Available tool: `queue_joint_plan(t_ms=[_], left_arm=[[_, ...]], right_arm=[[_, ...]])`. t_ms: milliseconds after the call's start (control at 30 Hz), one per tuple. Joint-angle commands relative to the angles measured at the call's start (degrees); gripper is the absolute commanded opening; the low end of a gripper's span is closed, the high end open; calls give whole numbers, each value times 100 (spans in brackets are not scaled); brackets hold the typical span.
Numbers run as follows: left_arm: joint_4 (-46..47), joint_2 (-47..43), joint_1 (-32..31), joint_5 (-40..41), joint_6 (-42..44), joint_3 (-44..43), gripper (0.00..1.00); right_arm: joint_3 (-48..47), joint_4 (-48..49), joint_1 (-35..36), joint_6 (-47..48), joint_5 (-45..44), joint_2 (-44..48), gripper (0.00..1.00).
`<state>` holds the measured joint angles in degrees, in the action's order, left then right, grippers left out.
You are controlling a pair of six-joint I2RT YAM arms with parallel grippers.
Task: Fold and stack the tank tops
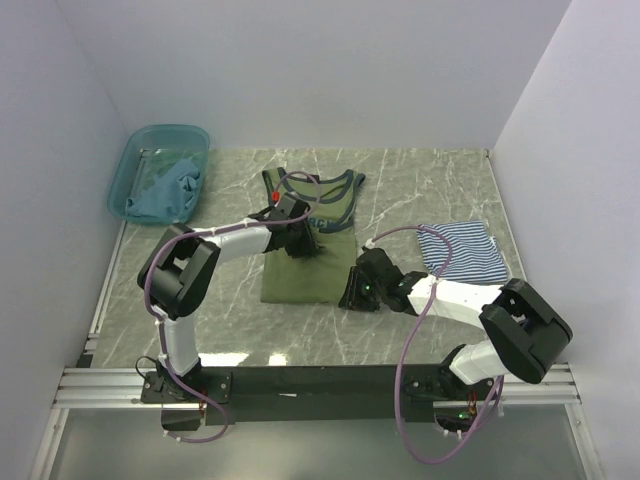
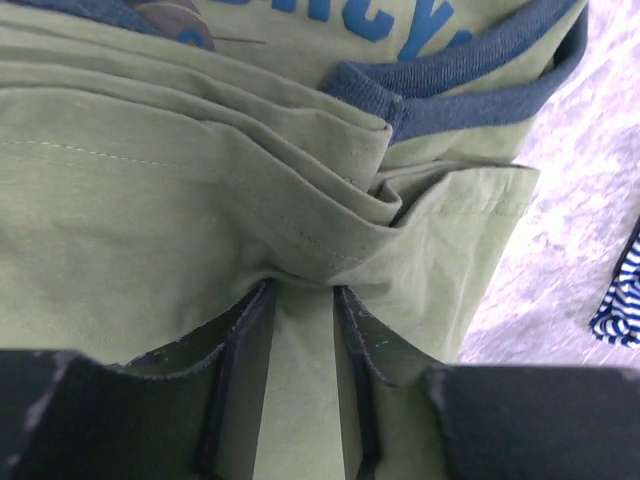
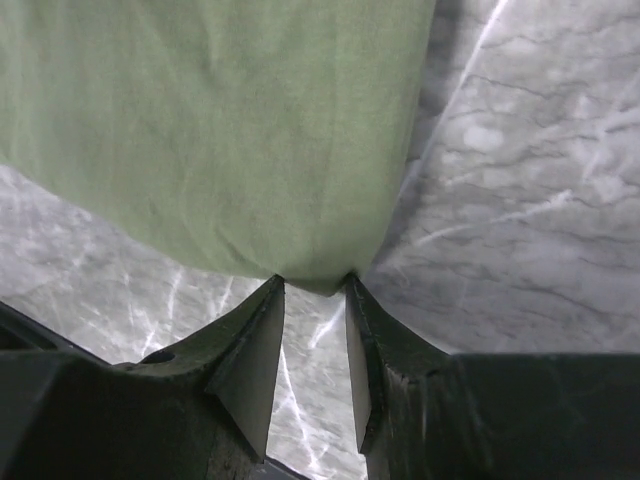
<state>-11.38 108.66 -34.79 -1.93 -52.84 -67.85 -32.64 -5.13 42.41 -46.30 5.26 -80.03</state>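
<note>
The olive green tank top (image 1: pixel 300 275) lies flat mid-table, its lettering under my left arm. My left gripper (image 1: pixel 297 240) rests on its chest. In the left wrist view the jaws (image 2: pixel 303 290) stand apart, with olive cloth (image 2: pixel 150 180) between them and folds bunched at the tips by the dark armhole trim. My right gripper (image 1: pixel 352 290) is at the shirt's lower right corner. Its jaws (image 3: pixel 314 282) are apart, the tips touching the hem corner (image 3: pixel 220 120), with bare marble between the fingers. The striped tank top (image 1: pixel 468 252) lies at the right. The teal-blue tank top (image 1: pixel 165 195) is crumpled in the basin.
A translucent teal basin (image 1: pixel 165 132) stands at the back left corner. White walls enclose the marble table on three sides. A strip of the striped top (image 2: pixel 622 310) shows at the right edge of the left wrist view. Purple cables loop over both arms.
</note>
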Motion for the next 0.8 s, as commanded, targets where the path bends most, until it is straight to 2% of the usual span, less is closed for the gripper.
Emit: queue_joint_plan(t_ms=[0, 267, 367, 533, 600, 700, 767], left_arm=[[197, -11, 130, 44, 28, -132, 38], [57, -398, 261, -44, 186, -272, 48], [-145, -679, 367, 70, 125, -88, 53], [-725, -1766, 411, 685, -33, 711, 65], [-1032, -2163, 411, 922, -121, 1201, 69], [-1253, -3058, 420, 1072, -332, 1878, 69], [-1323, -3333, 420, 1020, -472, 2187, 68]], right_arm=[[153, 47, 48, -72, -130, -162, 39], [223, -216, 48, -107, -244, 92, 39], [284, -366, 48, -133, -306, 408, 43], [408, -533, 30, -405, -481, 1296, 58], [496, -481, 13, -537, -508, 1437, 60], [443, -402, -40, -634, -517, 1342, 60], [391, -262, -49, -678, -517, 1227, 60]])
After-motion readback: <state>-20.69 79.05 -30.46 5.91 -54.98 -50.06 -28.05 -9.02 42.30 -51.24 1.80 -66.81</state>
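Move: The green tank top's near-left corner, which the left hand makes for, is about 14 cm back and 10 cm left of that hand; the folded-up hem edge lies some 4 cm straight ahead of it. The top's near-right corner is practically between the right fingertips, about 1 cm below the hand point and level both ways; the folded striped tank top sits roughly 13 cm ahead of the right hand and 26 cm to its right. The green tank top is released by both hands: the left fingertips, already on the folded cloth, nudge about 1 cm forward, then open and lift clear some 6 cm while swinging left and back over it towards its near-left corner. The right fingers hold at the near-right corner, then open and come free, rising nearly 3 cm and easing about 2 cm right. ##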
